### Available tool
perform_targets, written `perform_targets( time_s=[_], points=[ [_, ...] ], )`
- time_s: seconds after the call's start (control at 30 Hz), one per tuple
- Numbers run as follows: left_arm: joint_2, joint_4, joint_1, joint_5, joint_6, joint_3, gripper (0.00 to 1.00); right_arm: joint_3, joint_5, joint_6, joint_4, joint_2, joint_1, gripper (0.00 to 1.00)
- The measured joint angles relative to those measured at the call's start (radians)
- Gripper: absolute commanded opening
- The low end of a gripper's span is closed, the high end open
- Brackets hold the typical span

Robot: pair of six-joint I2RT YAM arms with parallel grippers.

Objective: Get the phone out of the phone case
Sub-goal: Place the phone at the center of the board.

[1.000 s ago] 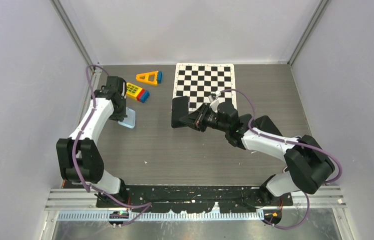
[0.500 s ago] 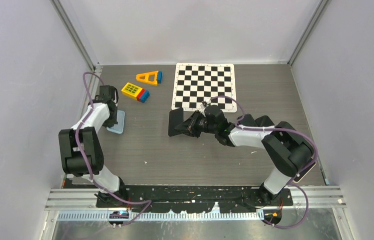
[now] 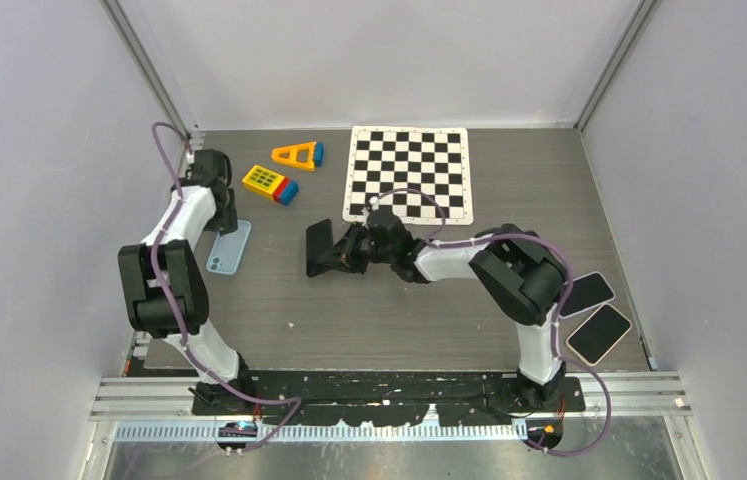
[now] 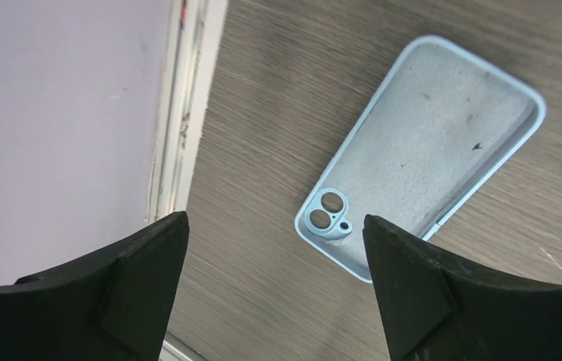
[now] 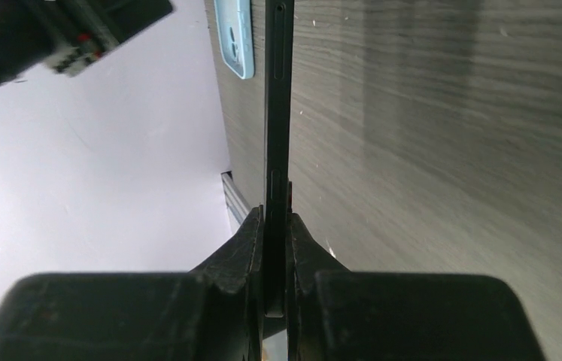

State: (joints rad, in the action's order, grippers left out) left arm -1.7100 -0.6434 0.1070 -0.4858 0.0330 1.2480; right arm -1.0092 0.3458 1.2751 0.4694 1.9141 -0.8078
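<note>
The light-blue phone case (image 3: 229, 247) lies flat and empty on the table near the left wall, its inside facing up (image 4: 428, 143) and its camera cutout (image 4: 328, 214) toward my left gripper. My left gripper (image 3: 221, 222) (image 4: 274, 248) hovers open just above the case's far end, touching nothing. The black phone (image 3: 321, 248) is out of the case and is held tilted above the table, just left of the middle. In the right wrist view the phone (image 5: 277, 113) shows edge-on, with my right gripper (image 3: 346, 254) (image 5: 276, 226) shut on it.
A yellow and blue toy block (image 3: 269, 183) and an orange triangle (image 3: 297, 154) lie at the back left. The checkerboard sheet (image 3: 409, 170) lies at the back centre. Two more dark phones (image 3: 587, 293) (image 3: 599, 333) lie at the right front. The left wall's rail (image 4: 176, 113) runs close by the case.
My left gripper has opened and let go of the case, which now lies flat. My right gripper has carried the phone to the left, away from the checkerboard.
</note>
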Motion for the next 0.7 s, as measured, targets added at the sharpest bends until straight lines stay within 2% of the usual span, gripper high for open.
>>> perform_targets(
  time_s=[0.13,0.5,0.7],
  points=[
    [0.055,-0.075,0.0,0.017,0.087,0.065,0.85,-0.142,-0.033,-0.027,-0.026,0.13,-0.047,0.01],
    [0.507,-0.094,0.0,0.383,0.336,-0.013,0.83,-0.496,-0.158,-0.043,-0.019,0.453,-0.152,0.01],
    [0.67,-0.079,0.0,0.565,0.402,-0.065,0.84,-0.687,-0.212,-0.026,-0.042,0.581,-0.192,0.09]
  ],
)
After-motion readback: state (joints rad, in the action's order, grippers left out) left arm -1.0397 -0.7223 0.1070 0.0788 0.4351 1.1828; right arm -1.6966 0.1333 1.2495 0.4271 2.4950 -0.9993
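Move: Right beside the blue phone case, the bare patch of table meant for the phone lies about 20 cm left, 7 cm ahead and 7 cm below the right hand, which already holds the phone. The case is 10 cm farther left of that patch, level with it; the yellow toy block stands some 21 cm beyond the patch. From the empty left hand the case is about 4 cm right, 2 cm ahead and 8 cm down, the patch 13 cm right. Carrying the phone leftwards towards the blue case, the right hand travels some 16 cm left, sinking about 6 cm and then levelling off close above the table, its grip kept and its wrist almost unturned. Meanwhile the left hand clears away from the case, rising about 17 cm and swinging right and a little back, tilting strongly as it goes with fingers still wide open. ##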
